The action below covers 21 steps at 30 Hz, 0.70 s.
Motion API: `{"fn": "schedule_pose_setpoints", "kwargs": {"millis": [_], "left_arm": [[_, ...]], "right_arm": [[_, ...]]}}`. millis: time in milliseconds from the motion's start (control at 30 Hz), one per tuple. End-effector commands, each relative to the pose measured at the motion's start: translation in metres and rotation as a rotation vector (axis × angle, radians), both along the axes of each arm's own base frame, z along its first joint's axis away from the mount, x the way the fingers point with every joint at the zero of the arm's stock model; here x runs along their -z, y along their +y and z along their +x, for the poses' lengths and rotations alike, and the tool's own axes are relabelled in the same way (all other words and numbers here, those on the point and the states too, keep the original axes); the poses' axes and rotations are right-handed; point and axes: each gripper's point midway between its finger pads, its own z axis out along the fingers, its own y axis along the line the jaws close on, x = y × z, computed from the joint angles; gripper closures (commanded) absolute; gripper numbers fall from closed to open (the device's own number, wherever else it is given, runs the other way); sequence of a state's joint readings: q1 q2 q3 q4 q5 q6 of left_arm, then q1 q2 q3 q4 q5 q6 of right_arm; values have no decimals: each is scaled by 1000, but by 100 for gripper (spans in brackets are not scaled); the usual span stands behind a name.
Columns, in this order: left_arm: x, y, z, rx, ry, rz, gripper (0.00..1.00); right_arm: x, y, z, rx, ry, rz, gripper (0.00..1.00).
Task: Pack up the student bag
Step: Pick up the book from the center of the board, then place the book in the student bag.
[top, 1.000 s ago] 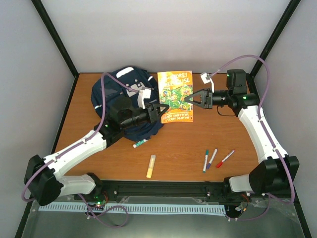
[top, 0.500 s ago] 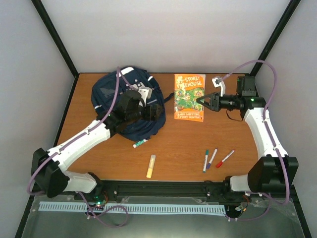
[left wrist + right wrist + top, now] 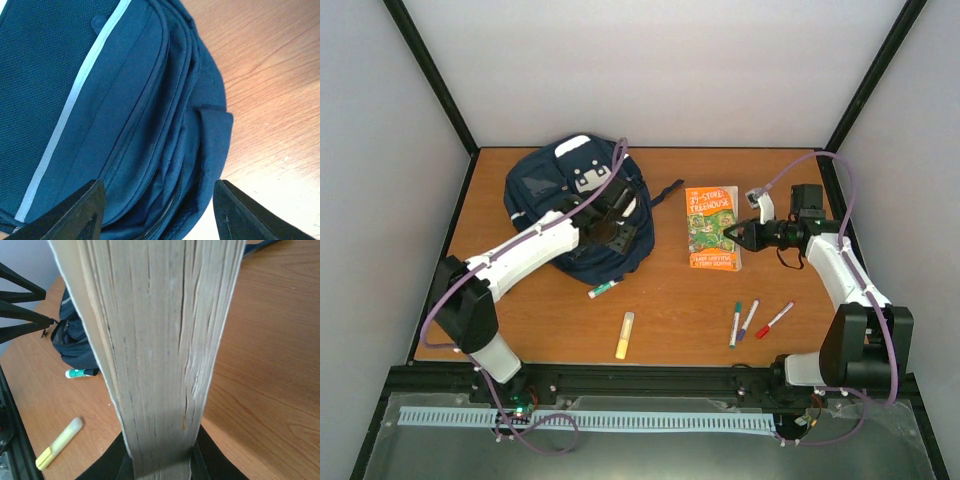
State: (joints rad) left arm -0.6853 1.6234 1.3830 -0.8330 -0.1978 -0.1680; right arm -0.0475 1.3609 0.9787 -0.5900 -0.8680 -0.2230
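Observation:
The student bag (image 3: 560,190) is a navy backpack with white stripes, lying at the back left of the table. It fills the left wrist view (image 3: 110,110), zip seams showing. My left gripper (image 3: 617,228) hovers over the bag's right near edge, open and empty, its jaws (image 3: 157,215) spread wide around the bag's rim. My right gripper (image 3: 738,236) is shut on a colourful orange-and-green book (image 3: 711,228), holding it by its right edge to the right of the bag. In the right wrist view the book's page edge (image 3: 155,340) fills the middle, clamped between the jaws (image 3: 160,467).
A green-capped marker (image 3: 603,290) lies just below the bag. A yellow highlighter (image 3: 624,335) lies near the front. Green (image 3: 734,322), purple (image 3: 748,320) and red (image 3: 775,319) pens lie front right. A dark bag strap (image 3: 666,190) trails toward the book.
My right gripper has drawn the book to the right and nearer, away from the bag. My left arm has swung back over the bag, its gripper now above the bag's right edge.

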Motion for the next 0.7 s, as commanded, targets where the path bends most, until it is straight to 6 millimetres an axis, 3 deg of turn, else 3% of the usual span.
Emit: {"fn": "schedule_pose_setpoints", "kwargs": {"millis": [0, 167, 400, 667], "left_arm": [[-7, 8, 5, 13, -8, 76, 38], [15, 4, 14, 8, 11, 114, 40], [27, -14, 21, 37, 31, 129, 40], [43, -21, 31, 19, 30, 221, 41]], "right_arm": [[-12, -4, 11, -14, -118, -18, 97], [-9, -2, 9, -23, -105, -7, 97], [-6, -2, 8, -33, -92, 3, 97], [-5, -1, 7, -44, -80, 11, 97]]}}
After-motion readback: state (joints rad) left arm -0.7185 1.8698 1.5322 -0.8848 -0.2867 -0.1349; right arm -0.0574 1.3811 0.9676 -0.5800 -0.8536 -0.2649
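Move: The bag's folded right edge lies about 10 cm below the left hand, some 2 cm ahead and 3 cm to its right. From there the green glue stick on the board is roughly 12 cm back, 5 cm to the left and 15 cm below this hand, and the orange book's middle is about 21 cm to its right and 3 cm ahead. From the right hand, which already holds the book, the bag's edge is some 23 cm left, level fore and aft, and 11 cm below. The left hand sinks about 5 cm towards the bag's right edge with its fingers still a bit over half open, drifting some 2 cm forward and, in the later part, about 2 cm to the right, while the wrist rolls roughly 10 degrees so its left side rises. The right hand stays nearly in place, settling only about 1 cm, and keeps the orange book pinched by its right-hand, page-edge side; whether the left fingertips have reached the cloth can't be seen. ##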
